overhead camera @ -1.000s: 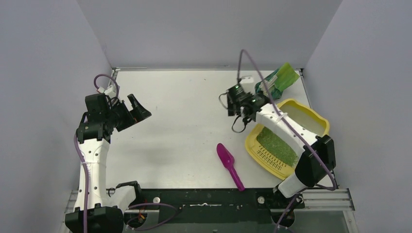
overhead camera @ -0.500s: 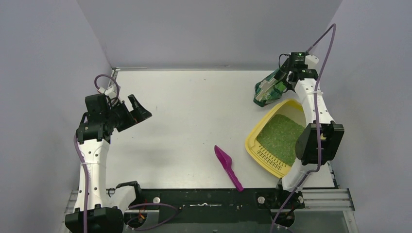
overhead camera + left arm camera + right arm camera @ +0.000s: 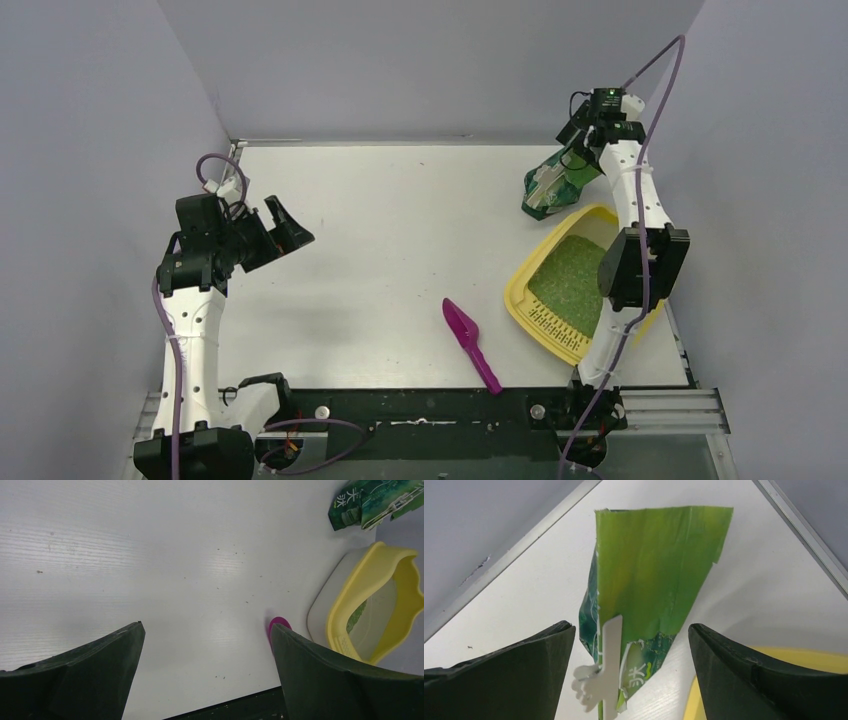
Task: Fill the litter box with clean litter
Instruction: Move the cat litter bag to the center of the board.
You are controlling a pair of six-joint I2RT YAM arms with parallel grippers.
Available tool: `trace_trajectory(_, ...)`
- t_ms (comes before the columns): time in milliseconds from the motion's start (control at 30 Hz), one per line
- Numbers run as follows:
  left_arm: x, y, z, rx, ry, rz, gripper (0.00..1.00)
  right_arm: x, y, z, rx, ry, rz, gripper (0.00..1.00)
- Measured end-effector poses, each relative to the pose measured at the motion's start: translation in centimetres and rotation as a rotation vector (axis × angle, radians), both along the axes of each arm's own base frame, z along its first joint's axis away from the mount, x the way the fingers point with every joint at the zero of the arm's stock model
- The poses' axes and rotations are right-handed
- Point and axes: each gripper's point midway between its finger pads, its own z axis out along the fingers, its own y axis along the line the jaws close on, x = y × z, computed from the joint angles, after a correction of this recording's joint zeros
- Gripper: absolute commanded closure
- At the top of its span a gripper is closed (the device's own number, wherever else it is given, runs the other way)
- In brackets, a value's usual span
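The pale yellow litter box (image 3: pixel 516 292) sits at the table's right, with light-green clean litter (image 3: pixel 563 272) spread over its floor. The left wrist view also shows the litter box (image 3: pixel 371 575) and a patch of litter (image 3: pixel 356 620). A green printed bag (image 3: pixel 553 186) with a white clip (image 3: pixel 605 677) lies just behind the box. My right gripper (image 3: pixel 580 152) hangs above that bag (image 3: pixel 649 575). Its jaws are open on either side of the bag and do not touch it. My left gripper (image 3: pixel 285 226) is open and empty, high over the table's left side.
A magenta scoop (image 3: pixel 470 341) lies on the table left of the litter box, its tip showing beside the right finger in the left wrist view. Grey walls close in the table at the back and on both sides. The right arm's elbow (image 3: pixel 640 266) overhangs the box.
My right arm has swung from the table's middle, left of the litter box, to the back right corner over the bag. The left arm has not moved.
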Motion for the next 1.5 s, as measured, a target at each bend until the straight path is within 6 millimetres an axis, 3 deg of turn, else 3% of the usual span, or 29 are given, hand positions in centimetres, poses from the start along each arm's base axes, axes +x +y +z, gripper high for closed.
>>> trace_trajectory(133, 0.0, -0.1, 0.0, -0.003, 0.000, -0.004, 0.03, 1.8, -0.1, -0.4, 0.000, 0.000, 0.003, 0.20)
trace_trajectory(200, 0.0, -0.1, 0.0, -0.004, 0.001, -0.006, 0.03, 2.5, -0.1, -1.4, -0.007, 0.020, 0.007, 0.28)
trace_trajectory(300, -0.1, -0.1, 0.0, -0.004, 0.002, -0.010, 0.03, 2.8, -0.1, -3.3, -0.019, 0.071, 0.019, 0.42)
trace_trajectory(400, -0.2, -0.2, -0.1, -0.004, 0.006, -0.012, 0.03, 2.6, 0.3, -4.5, -0.030, 0.112, 0.038, 0.50)
trace_trajectory(633, -0.3, -0.2, -0.3, 0.000, 0.010, -0.018, 0.03, 2.8, 2.8, -3.7, -0.095, 0.116, 0.117, 0.83)
trace_trajectory(900, -0.3, -0.2, -0.3, 0.002, 0.010, -0.021, 0.03, 2.9, 4.3, -3.1, -0.168, 0.123, 0.175, 1.00)
trace_trajectory(1100, -0.4, -0.2, -0.3, -0.001, 0.013, -0.023, 0.03, 3.0, 5.8, -3.0, -0.184, 0.129, 0.248, 1.00)
trace_trajectory(1300, -0.6, -0.3, -0.5, -0.004, 0.025, -0.025, 0.03, 2.6, 11.2, -3.1, -0.189, 0.131, 0.420, 1.00)
trace_trajectory(1500, -0.9, -0.3, -0.7, -0.002, 0.039, -0.025, 0.03, 0.6, 20.3, -3.5, -0.215, 0.131, 0.689, 1.00)
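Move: The cat litter bag stands almost under the right hand: its middle is about 2 cm ahead, 3 cm to the left and 10 cm below, with its white clip roughly 3 cm ahead, 3 cm left and only 5 cm down. The litter box lies some 19 cm back from this hand, 2 cm to its right and 15 cm lower. From the left hand the bag is about 27 cm ahead, 53 cm to the right and 13 cm below. Ease the open right gripper forward and down a few centimetres over the cat litter bag's top, close it so the fingers pinch the bag at the white clip, and rise very slightly. Then pull the bag about 20 cm left towards the board's centre, speeding up and drawing back a little at the end, turning the wrist some 40 degrees counter-clockwise. ##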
